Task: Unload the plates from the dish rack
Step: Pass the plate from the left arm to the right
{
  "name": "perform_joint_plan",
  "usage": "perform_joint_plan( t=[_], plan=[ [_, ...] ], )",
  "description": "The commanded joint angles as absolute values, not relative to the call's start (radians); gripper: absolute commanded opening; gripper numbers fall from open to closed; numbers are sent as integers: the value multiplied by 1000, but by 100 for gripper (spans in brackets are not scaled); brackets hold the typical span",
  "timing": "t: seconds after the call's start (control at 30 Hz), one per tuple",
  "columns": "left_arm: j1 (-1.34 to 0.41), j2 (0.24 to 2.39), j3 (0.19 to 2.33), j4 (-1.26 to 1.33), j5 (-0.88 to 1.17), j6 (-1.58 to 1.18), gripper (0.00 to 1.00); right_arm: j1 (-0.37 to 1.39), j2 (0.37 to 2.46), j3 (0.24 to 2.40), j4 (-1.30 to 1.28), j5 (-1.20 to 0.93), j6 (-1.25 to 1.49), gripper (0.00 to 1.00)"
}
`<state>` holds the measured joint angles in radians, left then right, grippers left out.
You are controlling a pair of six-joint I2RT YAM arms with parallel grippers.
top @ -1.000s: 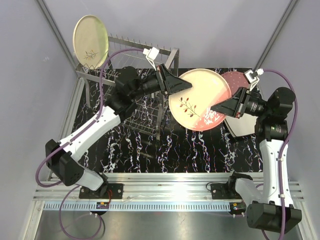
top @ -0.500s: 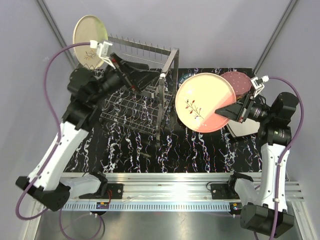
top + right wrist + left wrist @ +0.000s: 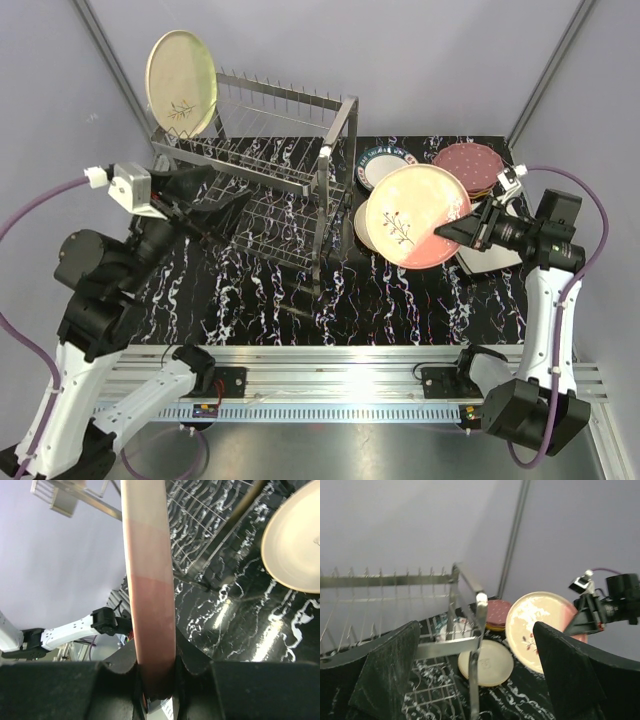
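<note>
The silver wire dish rack [image 3: 270, 170] stands at the back left, with one cream round plate [image 3: 181, 83] upright at its far left end. My right gripper [image 3: 450, 228] is shut on the rim of a cream and pink round plate [image 3: 412, 212] with a sprig drawing, held tilted above the counter and the cream round plate, in front of the stacked plates. In the right wrist view this rim [image 3: 147, 580] runs edge-on between the fingers of that gripper [image 3: 155, 660]. My left gripper [image 3: 215, 195] is open and holds nothing, in front of the rack's left part. The left wrist view shows it [image 3: 476, 630] facing the rack's corner post.
Unloaded plates lie right of the rack: a white one with a dark patterned rim [image 3: 383, 165], a maroon dotted one [image 3: 472, 165], a cream round one [image 3: 487, 662] and a cream square one [image 3: 490, 258]. A metal rail [image 3: 330, 385] runs along the near edge.
My left gripper let go of the sprig plate, opened wide and drew back to the left past the rack. The right gripper carried the plate a little right and lower.
</note>
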<state>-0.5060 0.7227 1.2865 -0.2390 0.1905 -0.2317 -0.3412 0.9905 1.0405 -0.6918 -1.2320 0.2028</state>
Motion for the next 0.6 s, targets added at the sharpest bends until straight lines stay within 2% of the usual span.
perform_joint_plan(
  t=[0.0,0.37,0.57],
  plan=[
    [-505,666,1192,-284,66,-157,99,-342,1012,1109,-756,-1253,83,0],
    [-506,516,1043,-357,-50,-132,99,-238,1199,1118,-928,-1134,-181,0],
    [-505,471,1016,-382,-77,-133,99,-153,1302,1118,-937,-1086,-222,0]
  ],
)
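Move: The right hand alone holds the last cream plate; the cream plate stack lies about 19 cm ahead, 11 cm left and 28 cm below. On the table too, the white square plates lie 15 cm ahead and 14 cm right of that hand, the blue-rimmed plate 36 cm ahead and 12 cm left, the pink stack 36 cm ahead and 11 cm right. From the left hand the cream stack is some 29 cm ahead, 34 cm right, 49 cm below. The right hand lowers the pinched plate about 10 cm towards the table, tipping down; the empty left sinks likewise. ##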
